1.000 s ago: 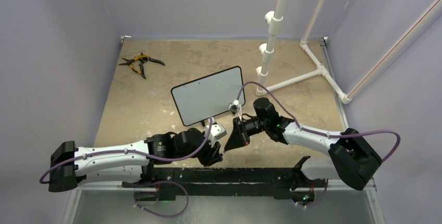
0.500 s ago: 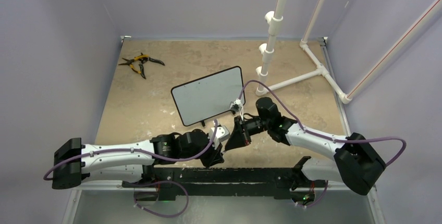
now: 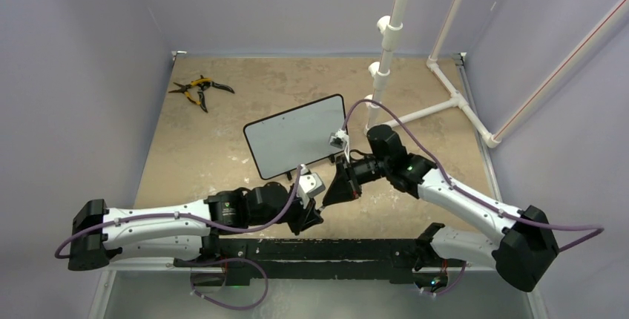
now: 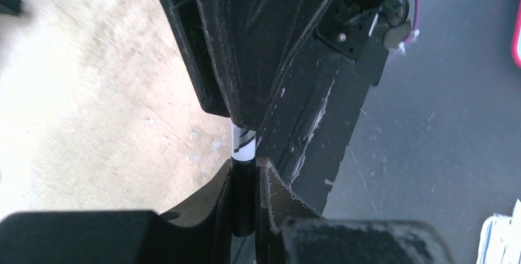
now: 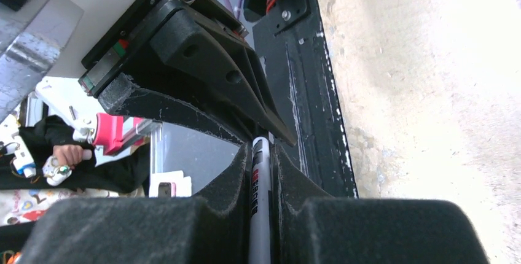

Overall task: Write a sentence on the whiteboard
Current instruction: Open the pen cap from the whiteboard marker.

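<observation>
The whiteboard [image 3: 297, 136] stands tilted on the tan table, its face blank; no sentence shows on it. In front of it the two grippers meet tip to tip over a marker. My left gripper [image 3: 314, 215] [image 4: 246, 164] is shut on the marker's black cap [image 4: 243, 196], and the white barrel [image 4: 242, 143] runs on into the other gripper. My right gripper [image 3: 331, 196] [image 5: 262, 147] is shut on the white marker [image 5: 260, 181], which lies lengthwise between its fingers.
Yellow-and-black pliers [image 3: 199, 89] lie at the far left of the table. A white pipe frame [image 3: 387, 56] rises at the back right, with its feet [image 3: 452, 104] on the table. A black rail [image 3: 319, 248] runs along the near edge.
The right arm's elbow has swung out to the right and its wrist has shifted slightly away from the near edge. The left gripper's jaws have drawn in a little on the cap.
</observation>
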`<state>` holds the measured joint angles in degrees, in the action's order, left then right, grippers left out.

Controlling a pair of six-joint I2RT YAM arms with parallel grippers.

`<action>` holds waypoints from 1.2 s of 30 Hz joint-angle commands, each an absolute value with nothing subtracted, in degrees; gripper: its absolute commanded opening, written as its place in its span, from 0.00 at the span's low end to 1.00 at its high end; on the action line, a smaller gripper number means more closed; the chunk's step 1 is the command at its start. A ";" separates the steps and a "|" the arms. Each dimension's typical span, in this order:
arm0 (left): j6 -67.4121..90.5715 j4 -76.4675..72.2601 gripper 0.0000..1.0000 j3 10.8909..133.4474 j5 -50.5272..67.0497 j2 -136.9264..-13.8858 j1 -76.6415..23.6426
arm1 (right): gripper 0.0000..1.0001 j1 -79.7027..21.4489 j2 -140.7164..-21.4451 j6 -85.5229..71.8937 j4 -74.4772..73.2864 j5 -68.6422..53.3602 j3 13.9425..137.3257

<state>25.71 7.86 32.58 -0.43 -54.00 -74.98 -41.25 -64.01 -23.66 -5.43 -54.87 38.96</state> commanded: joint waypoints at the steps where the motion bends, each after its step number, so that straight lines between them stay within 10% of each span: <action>1: 21.86 15.75 0.00 37.01 -3.65 -50.99 -75.59 | 0.00 -38.11 -60.66 -19.52 -13.28 -51.25 49.71; 36: 4.32 19.60 0.00 41.53 -3.57 -50.67 -75.32 | 0.00 -31.11 -61.69 -4.30 -43.77 -40.95 83.22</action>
<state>5.82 19.64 41.34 -4.56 -51.05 -75.09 -31.00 -62.48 -5.34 -43.27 -43.59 80.97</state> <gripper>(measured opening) 0.116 0.129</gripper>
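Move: The left fingers already hold the marker's black pen cap, and the right fingers the white marker body, still joined to it. From the left hand the marker body lies about 4 cm to the right, 2 cm ahead and 2 cm higher; the pen cap mirrors that from the right hand, 4 cm left, 2 cm back and 2 cm below. The whiteboard's middle is roughly 27 cm ahead of the left hand, 6 cm left and 12 cm below. Keeping hold of the pen cap with the left fingers and the marker body with the right, both hands first rise together about 12 cm with a little forward travel, fast and then slowing, the right edging away to its right while the front sides of both hands roll up. Then they part abruptly: the left hand drops some 7 cm, with a little travel back and left, as the right goes on up about 5 cm, forward and slightly right, drawing the marker body out of the pen cap. ##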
